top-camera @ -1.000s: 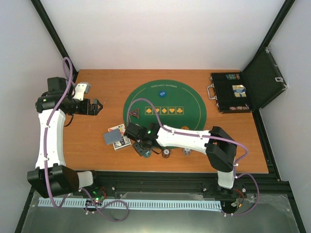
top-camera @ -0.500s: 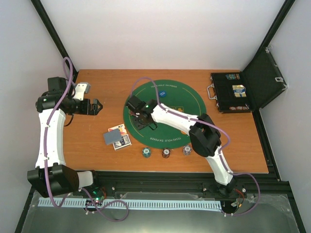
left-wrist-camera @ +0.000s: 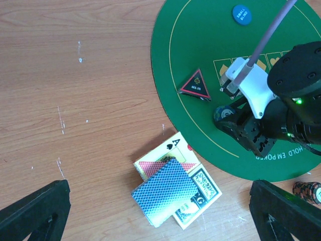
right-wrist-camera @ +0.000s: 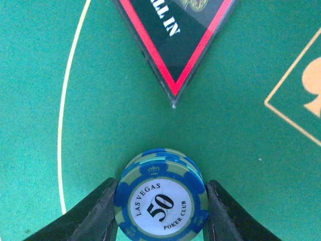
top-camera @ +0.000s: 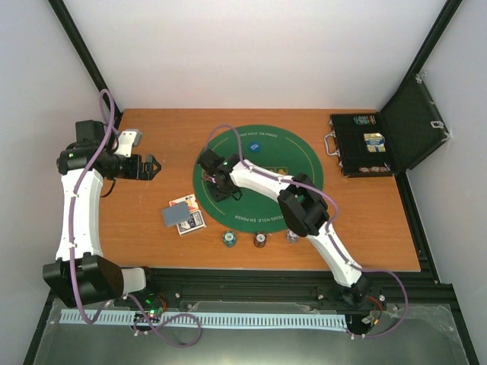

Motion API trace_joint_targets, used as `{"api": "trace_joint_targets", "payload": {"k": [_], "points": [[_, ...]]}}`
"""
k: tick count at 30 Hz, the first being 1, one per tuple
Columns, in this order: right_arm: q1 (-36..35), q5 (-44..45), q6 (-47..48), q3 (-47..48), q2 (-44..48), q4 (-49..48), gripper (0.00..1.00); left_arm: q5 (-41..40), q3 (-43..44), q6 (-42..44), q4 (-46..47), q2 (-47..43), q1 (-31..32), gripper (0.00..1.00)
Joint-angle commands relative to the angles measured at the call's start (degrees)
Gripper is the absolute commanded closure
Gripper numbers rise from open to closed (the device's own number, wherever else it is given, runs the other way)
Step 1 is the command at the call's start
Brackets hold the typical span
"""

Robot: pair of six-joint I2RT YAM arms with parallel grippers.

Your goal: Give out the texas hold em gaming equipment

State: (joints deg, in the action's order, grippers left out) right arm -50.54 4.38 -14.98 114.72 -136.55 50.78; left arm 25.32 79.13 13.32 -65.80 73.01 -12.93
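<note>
My right gripper (right-wrist-camera: pixel 161 207) is shut on a small stack of blue-and-cream "50" poker chips (right-wrist-camera: pixel 161 198), low over the left part of the green mat (right-wrist-camera: pixel 60 60). Just beyond the chips lies the dark red-edged triangle marker (right-wrist-camera: pixel 180 30), apart from them. From above, the right gripper (top-camera: pixel 218 182) is at the mat's left side. My left gripper (top-camera: pixel 152 166) hangs open over bare wood at the far left, holding nothing. Blue-backed playing cards (left-wrist-camera: pixel 168 193) lie stacked on face-up cards left of the mat. A blue disc (left-wrist-camera: pixel 241 13) lies near the mat's far edge.
Three chip stacks (top-camera: pixel 228 239) (top-camera: pixel 260 239) (top-camera: pixel 292 236) stand in a row near the table's front edge, below the mat (top-camera: pixel 300 163). The open black case (top-camera: pixel 365 144) sits at the far right. The right arm stretches across the mat's lower half.
My right gripper has swung from the front row of chip stacks up onto the mat's left side, carrying the blue chips. The left arm has not moved.
</note>
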Motion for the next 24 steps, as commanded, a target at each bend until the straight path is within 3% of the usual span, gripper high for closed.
{"api": "trace_joint_targets", "payload": {"k": [1, 8, 11, 17, 24], "points": [[0.96, -1.38, 0.66, 2.81, -1.90, 0.08, 0.84, 0.81, 2.00, 0.94, 0.36, 0.46, -0.36, 0.00], [1.08, -1.70, 0.48, 4.75, -3.70, 0.71, 0.80, 0.56, 1.70, 1.23, 0.50, 0.44, -0.36, 0.00], [1.15, -1.21, 0.73, 4.59, -3.56, 1.17, 0.68, 0.50, 1.66, 1.36, 0.48, 0.38, -0.35, 0.00], [1.50, 1.19, 0.95, 4.62, -1.11, 2.65, 0.34, 1.02, 1.85, 0.86, 0.24, 0.38, -0.35, 0.00], [0.73, 2.83, 0.79, 0.68, 7.76, 3.72, 0.23, 0.52, 1.83, 1.26, -0.12, -0.02, -0.39, 0.00]]}}
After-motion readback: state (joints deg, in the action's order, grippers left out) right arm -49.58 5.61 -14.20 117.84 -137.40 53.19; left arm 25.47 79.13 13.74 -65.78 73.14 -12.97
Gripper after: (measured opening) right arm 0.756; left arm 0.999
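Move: The blue 50-chip stack is already in the right fingers, low over the felt; its spot lies about 1 cm ahead. From this hand the ALL IN triangle is some 6 cm ahead and 4 cm left, and the printed spade box some 7 cm ahead and 4 cm right, both about 2 cm below. The card decks lie about 6 cm back and 11 cm left. For the left hand, the stack is roughly 5 cm ahead, 21 cm right and 23 cm below. The blue chip stack is eased about 1 cm forward and slightly left by the right hand, towards the near side of the ALL IN triangle, with hardly any sinking. There the hand stops, opens from under half to about three quarters and lets go, then shifts about 1 cm to the right and just begins to rise, fingers still pointing down. ##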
